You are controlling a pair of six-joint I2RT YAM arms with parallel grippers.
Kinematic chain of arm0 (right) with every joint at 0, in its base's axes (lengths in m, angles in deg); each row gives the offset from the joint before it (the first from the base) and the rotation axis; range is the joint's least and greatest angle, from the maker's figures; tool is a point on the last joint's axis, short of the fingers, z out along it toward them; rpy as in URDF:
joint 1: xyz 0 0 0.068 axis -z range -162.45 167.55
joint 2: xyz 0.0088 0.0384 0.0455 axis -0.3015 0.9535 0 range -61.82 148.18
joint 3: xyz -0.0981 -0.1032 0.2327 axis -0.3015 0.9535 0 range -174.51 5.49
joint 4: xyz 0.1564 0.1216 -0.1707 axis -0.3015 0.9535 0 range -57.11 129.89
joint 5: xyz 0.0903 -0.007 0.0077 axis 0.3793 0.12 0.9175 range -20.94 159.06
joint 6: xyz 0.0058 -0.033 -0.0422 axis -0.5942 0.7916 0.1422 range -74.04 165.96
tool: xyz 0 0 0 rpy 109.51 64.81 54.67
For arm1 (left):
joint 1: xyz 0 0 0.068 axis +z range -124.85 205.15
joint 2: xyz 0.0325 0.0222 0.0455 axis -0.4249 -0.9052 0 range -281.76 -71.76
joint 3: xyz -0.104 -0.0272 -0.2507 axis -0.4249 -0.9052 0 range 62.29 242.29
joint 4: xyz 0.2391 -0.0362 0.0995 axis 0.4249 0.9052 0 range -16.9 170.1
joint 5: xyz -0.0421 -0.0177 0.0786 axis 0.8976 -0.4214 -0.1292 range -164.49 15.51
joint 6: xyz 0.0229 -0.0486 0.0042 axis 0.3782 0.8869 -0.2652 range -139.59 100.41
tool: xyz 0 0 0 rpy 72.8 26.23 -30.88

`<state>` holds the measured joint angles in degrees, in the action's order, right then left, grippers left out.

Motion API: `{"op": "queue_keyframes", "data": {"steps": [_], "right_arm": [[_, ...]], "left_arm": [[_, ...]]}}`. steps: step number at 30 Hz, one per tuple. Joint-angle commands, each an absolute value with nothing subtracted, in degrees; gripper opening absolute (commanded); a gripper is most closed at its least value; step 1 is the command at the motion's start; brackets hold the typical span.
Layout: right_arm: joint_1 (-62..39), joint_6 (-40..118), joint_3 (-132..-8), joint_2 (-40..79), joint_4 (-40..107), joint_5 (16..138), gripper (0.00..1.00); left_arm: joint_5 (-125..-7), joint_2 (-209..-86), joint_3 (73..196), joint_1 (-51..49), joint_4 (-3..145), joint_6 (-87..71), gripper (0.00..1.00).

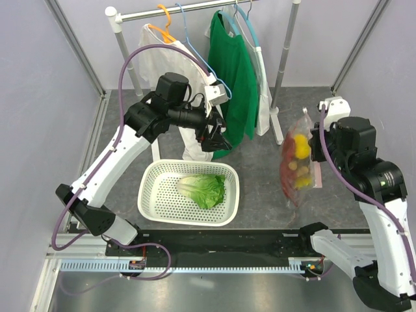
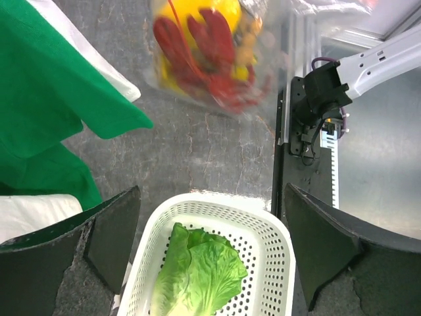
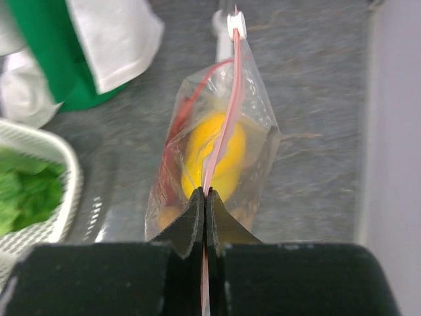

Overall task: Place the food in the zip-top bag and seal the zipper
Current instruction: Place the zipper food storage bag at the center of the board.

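Note:
The clear zip-top bag (image 1: 297,162) hangs at the right, holding yellow fruit, the red lobster and brown longans; it also shows in the left wrist view (image 2: 210,52). My right gripper (image 3: 205,195) is shut on the bag's pink zipper (image 3: 223,125), which runs away from the jaws with its white slider (image 3: 235,24) at the far end. The green lettuce (image 1: 203,189) lies in the white basket (image 1: 156,175), also seen in the left wrist view (image 2: 197,273). My left gripper (image 2: 210,250) is open and empty, high above the basket's far side.
A clothes rack (image 1: 195,10) at the back carries a white shirt (image 1: 162,58) and a green shirt (image 1: 233,71). The green shirt hangs close to my left gripper. The right arm's base (image 2: 316,99) stands by the table's near edge.

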<state>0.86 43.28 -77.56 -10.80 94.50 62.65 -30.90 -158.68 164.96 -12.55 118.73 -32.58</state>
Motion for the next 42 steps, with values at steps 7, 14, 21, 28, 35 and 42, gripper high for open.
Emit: {"op": "queue_keyframes", "data": {"steps": [7, 14, 21, 28, 35, 42], "right_arm": [[1.0, 63.4, -73.7, -8.6, 89.1, 41.4, 0.0], [1.1, 64.6, -60.4, -14.0, 85.5, 49.7, 0.0], [-0.5, 62.7, -53.7, -13.8, 83.0, 61.0, 0.0], [-0.5, 59.4, -54.0, -8.8, 82.5, 73.7, 0.0], [-0.3, 53.4, -55.6, -4.4, 81.8, 73.6, 0.0], [2.7, 65.2, -60.3, -8.3, 81.2, 58.1, 0.0]], "left_arm": [[-31.1, -156.7, 162.2, -12.0, 116.2, -30.8, 0.97], [-32.8, -154.3, 158.3, -11.5, 114.9, -30.5, 0.98], [-34.1, -151.1, 154.0, -8.2, 114.9, -28.8, 1.0], [-34.7, -148.2, 150.7, -5.2, 114.8, -28.8, 1.0], [-34.8, -147.6, 150.8, -3.9, 115.2, -29.7, 1.0], [-34.1, -147.6, 151.1, -3.3, 115.2, -30.4, 1.0]]}}
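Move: My right hand holds the food-filled zip bag shut-fingered by its zipper, the bag's middle about 13 cm below it. The centre of the grey board lies some 25 cm to its left, 12 cm farther out and 34 cm down. The lettuce is level with this hand and about 33 cm left, in the basket centred about 39 cm left and 1 cm back; a rack foot stands 25 cm ahead, 4 cm left. From my left hand, the board's centre is about 11 cm ahead and 36 cm below. I lower the bag with my right hand, keeping its zipper pinched: first I swing about 6 cm right, rolling the hand's left side down some 25 degrees, then sink and sweep back left about 10 cm while rolling mostly back and turning counter-clockwise, and finally ease up and right a little. My open, empty left hand sinks about 4 cm, then draws 6 cm left, away from the bag. ##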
